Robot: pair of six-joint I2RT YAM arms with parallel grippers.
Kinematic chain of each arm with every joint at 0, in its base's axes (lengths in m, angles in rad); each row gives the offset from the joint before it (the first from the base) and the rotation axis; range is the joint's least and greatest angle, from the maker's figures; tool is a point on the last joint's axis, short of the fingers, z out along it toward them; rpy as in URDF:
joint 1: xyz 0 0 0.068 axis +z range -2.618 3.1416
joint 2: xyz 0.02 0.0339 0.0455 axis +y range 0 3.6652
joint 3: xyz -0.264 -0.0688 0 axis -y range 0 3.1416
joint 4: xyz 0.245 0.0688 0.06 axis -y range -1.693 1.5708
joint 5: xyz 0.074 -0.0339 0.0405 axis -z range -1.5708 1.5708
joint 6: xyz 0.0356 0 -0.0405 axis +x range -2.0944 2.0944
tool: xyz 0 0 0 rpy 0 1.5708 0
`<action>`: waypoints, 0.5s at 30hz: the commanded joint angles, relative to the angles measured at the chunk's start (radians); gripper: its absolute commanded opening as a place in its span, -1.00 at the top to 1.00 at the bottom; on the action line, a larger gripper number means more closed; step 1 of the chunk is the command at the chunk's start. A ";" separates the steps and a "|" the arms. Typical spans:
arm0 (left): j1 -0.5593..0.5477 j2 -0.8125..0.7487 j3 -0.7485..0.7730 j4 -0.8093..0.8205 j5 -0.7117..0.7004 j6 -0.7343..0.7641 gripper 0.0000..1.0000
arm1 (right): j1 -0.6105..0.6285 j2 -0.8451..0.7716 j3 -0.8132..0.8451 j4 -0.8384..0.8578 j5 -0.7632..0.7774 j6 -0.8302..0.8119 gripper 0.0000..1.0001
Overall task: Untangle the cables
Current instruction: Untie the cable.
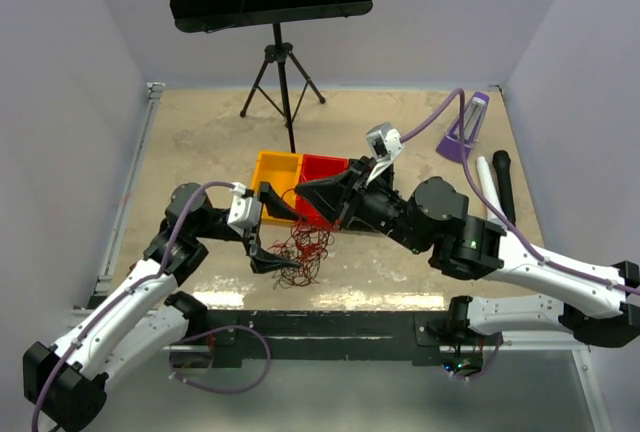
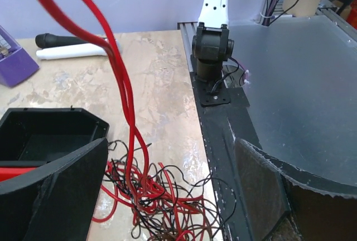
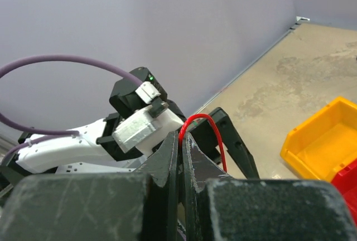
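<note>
The cables (image 1: 308, 245) are a loose clump of thin red and black wires hanging in the air in front of the bins. My left gripper (image 1: 277, 258) is raised at the clump's left side and open. In the left wrist view its two fingers (image 2: 61, 191) stand wide on either side of the cables (image 2: 159, 199), touching none that I can see. Two red strands rise out of the clump. My right gripper (image 3: 181, 138) is shut on the red wire (image 3: 207, 119), which loops over its tips. In the top view the right gripper (image 1: 305, 193) hovers above the clump.
A yellow bin (image 1: 277, 168) and a red bin (image 1: 322, 166) sit just behind the clump. A music stand tripod (image 1: 283, 77) is farther back. At the right lie a purple holder (image 1: 466, 138), a white cylinder (image 1: 485, 178) and a black microphone (image 1: 503, 180). The black base rail (image 2: 220, 140) borders the table.
</note>
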 commanded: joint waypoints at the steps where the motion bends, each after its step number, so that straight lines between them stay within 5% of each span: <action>1: -0.018 0.028 -0.045 0.198 -0.004 -0.108 -0.99 | 0.004 0.000 0.012 0.090 -0.022 0.006 1.00; 15: -0.019 0.144 -0.074 0.178 -0.051 -0.003 -0.54 | 0.004 -0.003 0.063 0.102 -0.022 -0.006 1.00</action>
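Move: The hanging red-and-black cable tangle is about 5 cm to the left hand's right, 1 cm back and some 8 cm lower. The red bin is roughly 11 cm ahead of that hand and 9 cm right, with the orange bin about 14 cm ahead and 3 cm left, both some 24 cm lower. From the right hand, which still pinches the red strand, the tangle hangs about 25 cm below and 4 cm back, level sideways. Left hand sinks about 3.5 cm, edging forward, towards the tangle, fingers starting to close; right keeps its pinch. ##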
